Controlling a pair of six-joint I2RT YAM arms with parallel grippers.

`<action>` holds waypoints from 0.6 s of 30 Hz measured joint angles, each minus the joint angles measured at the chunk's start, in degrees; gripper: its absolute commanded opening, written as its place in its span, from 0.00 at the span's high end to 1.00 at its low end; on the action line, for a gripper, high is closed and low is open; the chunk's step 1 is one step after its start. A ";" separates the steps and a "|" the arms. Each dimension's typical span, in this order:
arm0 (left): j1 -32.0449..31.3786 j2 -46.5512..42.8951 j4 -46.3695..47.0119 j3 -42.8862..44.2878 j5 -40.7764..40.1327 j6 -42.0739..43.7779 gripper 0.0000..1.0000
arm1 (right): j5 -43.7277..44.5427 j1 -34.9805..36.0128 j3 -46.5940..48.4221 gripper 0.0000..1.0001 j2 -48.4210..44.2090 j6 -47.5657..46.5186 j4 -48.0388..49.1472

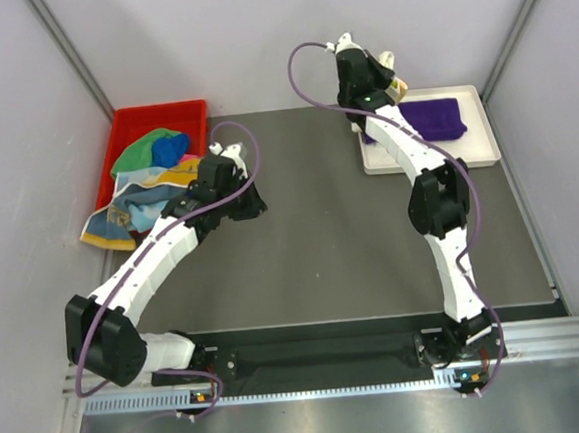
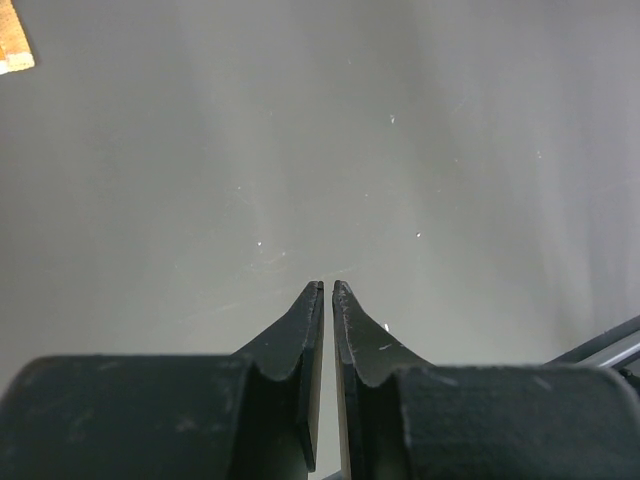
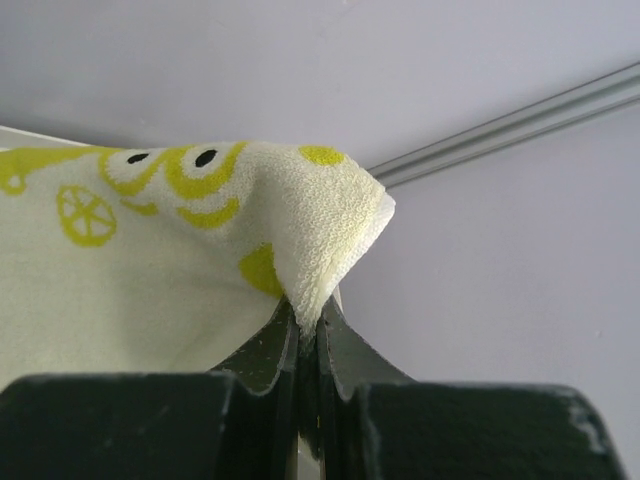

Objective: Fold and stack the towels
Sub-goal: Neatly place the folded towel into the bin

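Note:
My right gripper (image 3: 308, 310) is shut on a bunched fold of the pale yellow printed towel (image 3: 200, 230), which hangs to the left of the fingers. From above, that gripper (image 1: 391, 76) is raised over the far left corner of the white tray (image 1: 480, 151). Only a scrap of the yellow towel (image 1: 398, 90) shows there. A folded purple towel (image 1: 434, 118) lies flat in the tray. My left gripper (image 2: 328, 285) is shut, a thin slit between its tips and nothing in it. It hovers well above bare table, just right of the towel pile (image 1: 152, 152).
A red bin (image 1: 127, 124) at the far left holds green and blue cloths. A multicoloured towel (image 1: 128, 209) spills over its near edge onto the table, and its orange corner (image 2: 12, 45) shows in the left wrist view. Pale walls enclose the dark table.

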 measured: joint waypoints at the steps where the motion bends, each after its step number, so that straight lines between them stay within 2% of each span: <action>1: 0.00 0.11 0.15 0.00 0.13 0.00 0.87 | -0.46 -0.57 -0.52 1.00 -0.02 0.68 -0.24; 8: 0.00 1.79 0.57 0.00 0.42 0.00 0.87 | -7.37 -6.84 -3.30 0.97 -0.02 8.02 -2.54; 9: 0.00 2.14 0.52 0.00 0.46 0.00 0.87 | -8.94 -8.15 -3.56 0.94 0.00 9.46 -3.17; 12: 0.00 3.13 0.55 0.00 0.74 0.00 0.87 | -14.27 -12.55 -3.89 0.78 0.72 14.19 -4.11; 13: 0.00 3.54 0.59 0.00 0.76 0.00 0.86 | -16.02 -14.03 -4.02 0.68 1.11 15.76 -4.28; 15: 0.00 4.15 0.57 0.00 0.76 0.00 0.86 | -19.67 -16.81 -4.07 0.58 2.29 18.86 -4.44; 16: 0.00 4.46 0.57 0.00 0.76 0.02 0.86 | -21.49 -18.29 -4.09 0.46 3.17 20.55 -4.61; 18: 0.02 4.94 0.57 0.00 0.76 0.02 0.85 | -24.46 -20.44 -4.35 0.38 4.61 23.26 -5.01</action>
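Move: The right hand still pinches the yellow-and-white towel above the far side of the table. The bin's middle (the white tray) lies about 10 cm to its right, 2 cm nearer the base and some 26 cm below. The purple towel lying in the bin is centred roughly 6 cm right of this hand, 1 cm nearer the base and about 26 cm below. From the left hand the bin is some 40 cm right, 26 cm ahead and 17 cm lower. Sweeping fast to the right and down, with a little forward reach, the right hand carries the towel's held end across the bin, some 15 cm sideways and 12 cm lower. It rolls left side up by about 25 degrees, and partway along its fingers open to roughly half, letting go over the purple towel's right part. The empty left hand sinks 3 cm. ##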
